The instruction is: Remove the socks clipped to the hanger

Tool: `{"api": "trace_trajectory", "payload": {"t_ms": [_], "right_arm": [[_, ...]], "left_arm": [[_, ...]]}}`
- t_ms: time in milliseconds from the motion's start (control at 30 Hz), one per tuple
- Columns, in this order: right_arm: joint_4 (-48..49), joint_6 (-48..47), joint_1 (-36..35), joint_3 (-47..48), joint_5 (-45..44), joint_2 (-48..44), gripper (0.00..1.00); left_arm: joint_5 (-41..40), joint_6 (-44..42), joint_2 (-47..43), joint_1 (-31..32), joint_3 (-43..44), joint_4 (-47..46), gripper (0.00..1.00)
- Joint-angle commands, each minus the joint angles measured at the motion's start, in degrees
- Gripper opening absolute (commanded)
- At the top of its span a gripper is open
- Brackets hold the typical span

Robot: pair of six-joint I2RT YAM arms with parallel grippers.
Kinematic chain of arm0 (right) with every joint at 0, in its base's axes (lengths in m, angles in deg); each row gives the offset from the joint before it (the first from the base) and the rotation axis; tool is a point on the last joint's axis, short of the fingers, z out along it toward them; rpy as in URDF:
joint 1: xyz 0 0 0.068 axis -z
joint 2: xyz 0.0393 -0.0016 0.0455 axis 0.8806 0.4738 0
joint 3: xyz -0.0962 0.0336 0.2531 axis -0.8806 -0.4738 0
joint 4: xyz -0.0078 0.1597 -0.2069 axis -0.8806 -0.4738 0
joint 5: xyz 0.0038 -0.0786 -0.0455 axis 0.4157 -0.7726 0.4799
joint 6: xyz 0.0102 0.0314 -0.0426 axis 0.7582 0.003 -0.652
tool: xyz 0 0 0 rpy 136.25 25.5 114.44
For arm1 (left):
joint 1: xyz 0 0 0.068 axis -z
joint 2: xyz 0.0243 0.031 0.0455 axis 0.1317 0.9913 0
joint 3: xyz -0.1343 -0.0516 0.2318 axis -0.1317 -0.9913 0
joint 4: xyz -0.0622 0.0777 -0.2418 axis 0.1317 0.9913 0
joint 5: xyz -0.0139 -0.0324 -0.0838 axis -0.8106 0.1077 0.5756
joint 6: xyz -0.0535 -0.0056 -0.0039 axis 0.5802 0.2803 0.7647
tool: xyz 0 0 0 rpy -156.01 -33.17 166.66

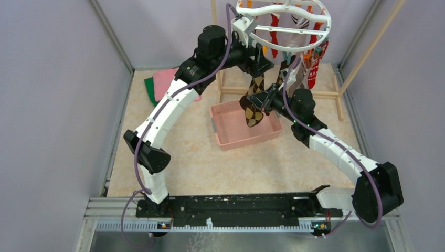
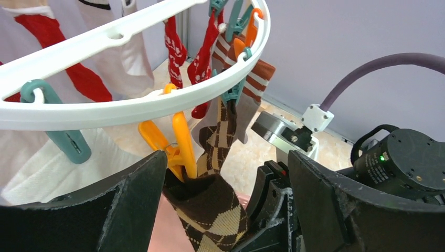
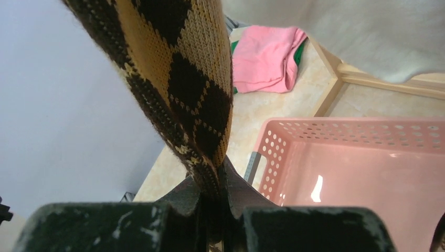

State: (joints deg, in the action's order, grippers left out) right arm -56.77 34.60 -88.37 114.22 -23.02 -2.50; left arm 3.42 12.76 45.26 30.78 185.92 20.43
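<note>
The round white hanger (image 1: 286, 21) hangs at the back, with several socks clipped to it. A brown argyle sock (image 1: 255, 103) hangs over the basket. Its cuff sits in an orange clip (image 2: 177, 140) under the hanger's ring (image 2: 157, 100). My left gripper (image 2: 225, 164) is open, its jaws standing on either side of that clip and the sock's cuff (image 2: 210, 202). My right gripper (image 3: 212, 195) is shut on the argyle sock (image 3: 178, 79) lower down. In the top view the right gripper (image 1: 269, 100) is just below the left gripper (image 1: 258, 62).
A pink basket (image 1: 225, 137) stands on the floor under the sock and shows in the right wrist view as well, basket (image 3: 341, 157). Folded pink and green cloths (image 1: 161, 84) lie at the back left. A light wooden rack frame (image 1: 325, 94) stands round the hanger.
</note>
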Motion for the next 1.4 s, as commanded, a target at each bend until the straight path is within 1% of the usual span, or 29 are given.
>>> {"api": "trace_trajectory", "payload": {"t_ms": [0, 167, 333, 700, 1000, 1133, 1267, 1367], "right_arm": [[2.85, 0.71, -1.33, 3.33, 0.37, 0.11, 0.00], [3.13, 0.98, -1.55, 3.10, 0.52, -0.35, 0.00], [2.80, 1.14, -1.64, 2.79, 1.24, -0.74, 0.00], [2.67, 1.31, -1.65, 2.72, 2.08, -1.60, 0.00], [3.42, 2.03, -1.69, 2.67, 2.62, -1.25, 0.00], [3.55, 2.20, -1.69, 2.80, 2.88, -1.22, 0.00], [3.59, 2.33, -1.80, 2.84, 3.15, -1.11, 0.00], [3.59, 2.48, -1.85, 2.61, 3.49, -1.00, 0.00]], "left_arm": [[-1.87, 0.76, 1.38, 0.15, 2.52, -3.61, 0.90], [-3.98, 1.44, 1.27, -0.30, 2.33, -3.52, 0.88], [-3.37, 3.65, 1.10, -1.50, 2.34, -4.17, 0.88], [0.57, 5.56, 0.08, -2.66, 1.96, -2.96, 0.88], [2.58, 7.25, 4.20, -2.64, 4.55, -5.08, 0.88], [3.33, 8.32, 5.99, -2.62, 6.53, -6.11, 0.81], [3.36, 9.12, 6.35, -2.63, 6.92, -7.29, 0.69], [2.64, 9.72, 6.29, -2.64, 6.68, -8.00, 0.62]]}}
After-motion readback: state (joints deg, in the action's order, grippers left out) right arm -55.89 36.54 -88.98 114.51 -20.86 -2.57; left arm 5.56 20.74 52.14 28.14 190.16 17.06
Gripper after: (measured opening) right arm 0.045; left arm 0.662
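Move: The yellow clip holding the argyle sock hangs from the hanger's rim about 4 cm ahead of the left hand, 3 cm to its right, at its height. From the left hand, a teal clip sits roughly 8 cm ahead and 2 cm left, and the second argyle sock 2 cm ahead, 9 cm right, 5 cm lower. From the right hand the yellow clip is about 7 cm ahead, 5 cm right, 15 cm above; the basket's middle is 3 cm ahead, 2 cm right, 25 cm below. The yellow clip is taken between the left fingers: the left hand eases forward and a little left, hesitates, then goes forward, right and down, about 4 cm forward in all, rolling slightly. Its nearly wide fingers begin closing around the clip's upper arms, by about a quarter. The right hand keeps the argyle sock pinched below, almost still. ##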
